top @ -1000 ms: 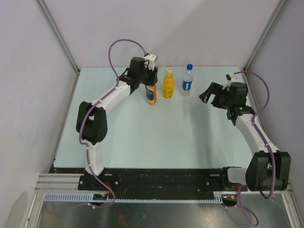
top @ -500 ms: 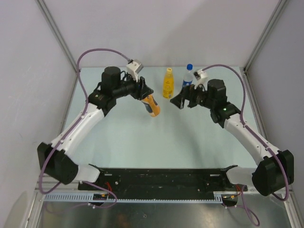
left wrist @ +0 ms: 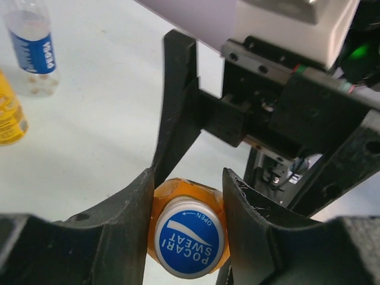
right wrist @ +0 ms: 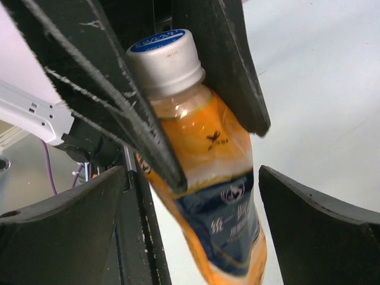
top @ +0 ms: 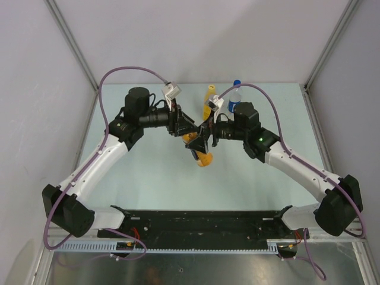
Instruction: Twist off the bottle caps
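Observation:
My left gripper (top: 185, 129) is shut on the neck and shoulder of the orange bottle (top: 203, 158), which it holds tilted above the table. The bottle's cap (left wrist: 189, 240) is white with a blue top and sits between the left fingers (left wrist: 127, 219). Around the blue-labelled lower body (right wrist: 228, 225) stands my right gripper (right wrist: 193, 196), open, with both fingers clear of the bottle. At the back of the table stand the yellow bottle (top: 210, 95) and the clear bottle (top: 235, 98), the latter with its blue cap (top: 237, 84) on.
Both arms meet over the middle of the pale table (top: 148, 172). The clear bottle (left wrist: 32, 50) and the yellow bottle (left wrist: 9, 116) are behind them. Grey walls close in the left, right and back.
The left arm lifted the orange bottle out of the back row and brought it forward, tilted. The right arm swung left until its open jaws stood round the bottle's body.

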Robot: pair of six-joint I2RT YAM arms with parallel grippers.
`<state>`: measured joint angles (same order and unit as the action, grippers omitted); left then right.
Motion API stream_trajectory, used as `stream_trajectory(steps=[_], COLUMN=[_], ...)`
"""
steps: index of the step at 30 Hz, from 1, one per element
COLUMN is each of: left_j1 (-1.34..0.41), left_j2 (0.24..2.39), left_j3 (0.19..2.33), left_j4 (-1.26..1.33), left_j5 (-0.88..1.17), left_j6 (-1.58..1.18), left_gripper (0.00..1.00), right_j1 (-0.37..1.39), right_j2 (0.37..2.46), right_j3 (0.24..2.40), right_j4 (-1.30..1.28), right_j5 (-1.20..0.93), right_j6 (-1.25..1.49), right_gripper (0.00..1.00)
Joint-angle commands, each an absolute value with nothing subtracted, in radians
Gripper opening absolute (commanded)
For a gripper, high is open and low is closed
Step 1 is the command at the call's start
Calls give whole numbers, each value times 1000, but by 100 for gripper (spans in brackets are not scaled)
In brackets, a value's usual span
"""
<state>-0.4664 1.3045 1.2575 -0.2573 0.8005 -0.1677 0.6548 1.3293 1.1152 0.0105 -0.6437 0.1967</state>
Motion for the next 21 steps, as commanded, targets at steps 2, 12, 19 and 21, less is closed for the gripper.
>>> stream_trajectory(steps=[2,12,19,21], left_j1=[-488,-492,-492,-491], left_j2=[1280,1232,1155,1129], left_j3=[1301,1306,1273,1260], left_j4=[-245,-234,-227,-227], left_j5=[898,842,681,621], left_j6=[-213,-241,-234,-228], left_gripper=[40,42,78,90], right_j1=[684,684,684,683], right_j2=[1358,1397,1378,1362], right_j3=[1165,1163,1164,1164], right_j4=[-20,3,49,49], right_j5=[-645,-758,-770,-757], right_j6=[132,164,195,196], right_gripper=[99,65,49,47])
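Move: The left hand still holds the orange bottle by its shoulder, the bottle's middle some 6 cm below and 3 cm right of it, level fore-and-aft. From the open right hand that middle lies about 3 cm left, 2 cm back and 3 cm down. From the right hand the yellow bottle stands about 24 cm ahead, 3 cm right; the clear bottle about 25 cm ahead, 14 cm right, both some 16 cm lower. Right eases 2 cm back and left, pinching the orange bottle's body; left then opens, rising about 3 cm. ##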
